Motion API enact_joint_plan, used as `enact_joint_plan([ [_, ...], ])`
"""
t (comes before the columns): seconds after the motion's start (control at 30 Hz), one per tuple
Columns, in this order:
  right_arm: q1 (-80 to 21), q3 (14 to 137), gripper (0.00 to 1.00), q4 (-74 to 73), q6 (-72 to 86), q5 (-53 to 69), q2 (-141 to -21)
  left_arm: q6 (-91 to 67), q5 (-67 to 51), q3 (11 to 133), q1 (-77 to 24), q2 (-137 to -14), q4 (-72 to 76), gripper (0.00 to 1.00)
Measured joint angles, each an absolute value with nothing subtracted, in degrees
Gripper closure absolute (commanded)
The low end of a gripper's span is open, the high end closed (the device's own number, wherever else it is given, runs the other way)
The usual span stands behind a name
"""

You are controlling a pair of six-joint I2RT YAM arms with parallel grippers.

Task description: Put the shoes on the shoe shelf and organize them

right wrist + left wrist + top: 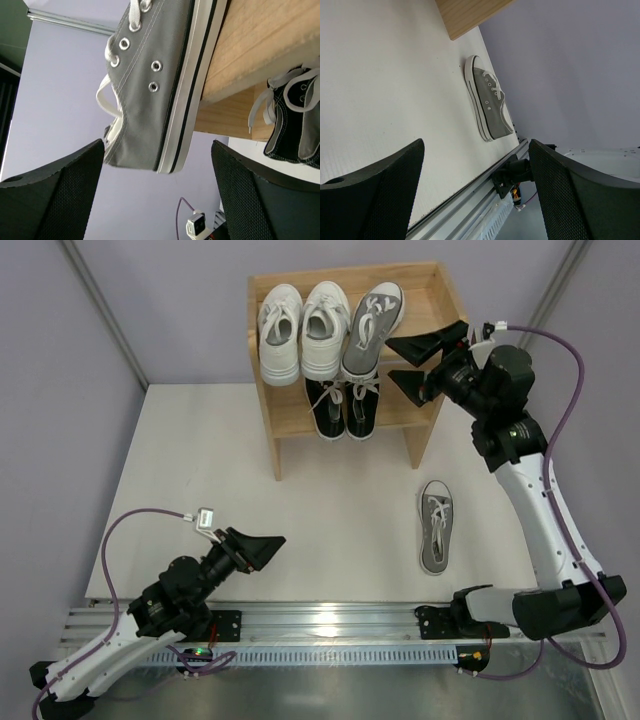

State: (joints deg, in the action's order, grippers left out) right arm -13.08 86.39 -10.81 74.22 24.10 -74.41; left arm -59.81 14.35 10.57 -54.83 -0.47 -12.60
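The shoe shelf (426, 308) stands at the back of the table. Its top tier carries two white shoes (301, 330) and one grey shoe (372, 326) side by side. A black pair (346, 406) sits on the lower tier. My right gripper (391, 359) is open just right of that grey shoe, not touching it. In the right wrist view the grey shoe (150, 85) lies beyond the open right gripper (157, 190), its heel past the shelf (250, 45) edge. A second grey shoe (436, 525) lies on the table. My left gripper (268, 552) is open and empty near the front left.
The left wrist view shows the loose grey shoe (490, 102) on the white tabletop, a corner of the shelf (470, 15) and the metal rail (470, 200) along the near edge. Purple walls close in the table.
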Motion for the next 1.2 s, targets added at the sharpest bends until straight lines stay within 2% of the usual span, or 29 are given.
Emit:
enact_joint_plan([
  [0.2, -12.6, 82.5, 0.12, -10.8, 73.3, 25.0, -66.8, -59.8, 14.4, 10.6, -54.8, -0.5, -12.6, 0.17],
  [0.4, -14.0, 79.9, 0.14, -9.9, 72.8, 25.1, -64.1, -59.8, 14.4, 10.5, -54.8, -0.5, -12.6, 0.17],
  [0.5, -16.1, 78.6, 0.32, -10.1, 71.7, 23.4, -64.1, -59.9, 14.4, 10.5, -54.8, -0.5, -12.6, 0.17],
  [0.6, -17.7, 78.2, 0.58, -11.0, 69.8, 21.8, -64.1, -59.9, 14.4, 10.5, -54.8, -0.5, -12.6, 0.17],
  [0.63, -18.0, 78.2, 0.78, -11.0, 69.2, 21.4, -64.1, -59.9, 14.4, 10.5, -54.8, -0.5, -12.6, 0.17],
  [0.7, -18.2, 78.4, 0.94, -11.4, 67.5, 20.7, -64.1, -59.9, 14.4, 10.5, -54.8, -0.5, -12.6, 0.19],
  [0.97, -18.2, 81.8, 0.96, -21.7, 51.8, 10.5, -61.4, -59.8, 14.3, 10.4, -54.8, -0.5, -12.1, 0.21],
  [1.07, -18.2, 89.4, 0.96, -26.3, 45.3, 4.7, -62.6, -59.8, 14.0, 9.9, -54.8, -0.5, -10.6, 0.22],
  [1.2, -18.2, 108.7, 0.96, -32.2, 37.8, -0.7, -71.8, -59.7, 13.6, 9.8, -54.8, -1.8, -8.3, 0.22],
])
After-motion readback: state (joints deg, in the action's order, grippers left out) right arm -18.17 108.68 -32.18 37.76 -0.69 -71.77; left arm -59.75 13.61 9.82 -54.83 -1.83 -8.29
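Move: The right hand hangs open by the heel of the grey shoe on the top shelf, whose middle is about 8 cm ahead, 7 cm left and level. The nearer white shoe sits some 11 cm left of that shoe; the nearer black shoe is some 8 cm ahead, 7 cm left and 22 cm below the hand. The last grey shoe, on the floor, lies about 10 cm back, 15 cm right, 44 cm down. From the left hand, the shelved grey shoe is roughly 30 cm ahead, 31 cm right, 28 cm up. Right hand backs some 5 cm from the shelved grey shoe, shuts empty, then swings right and up, rolling. ##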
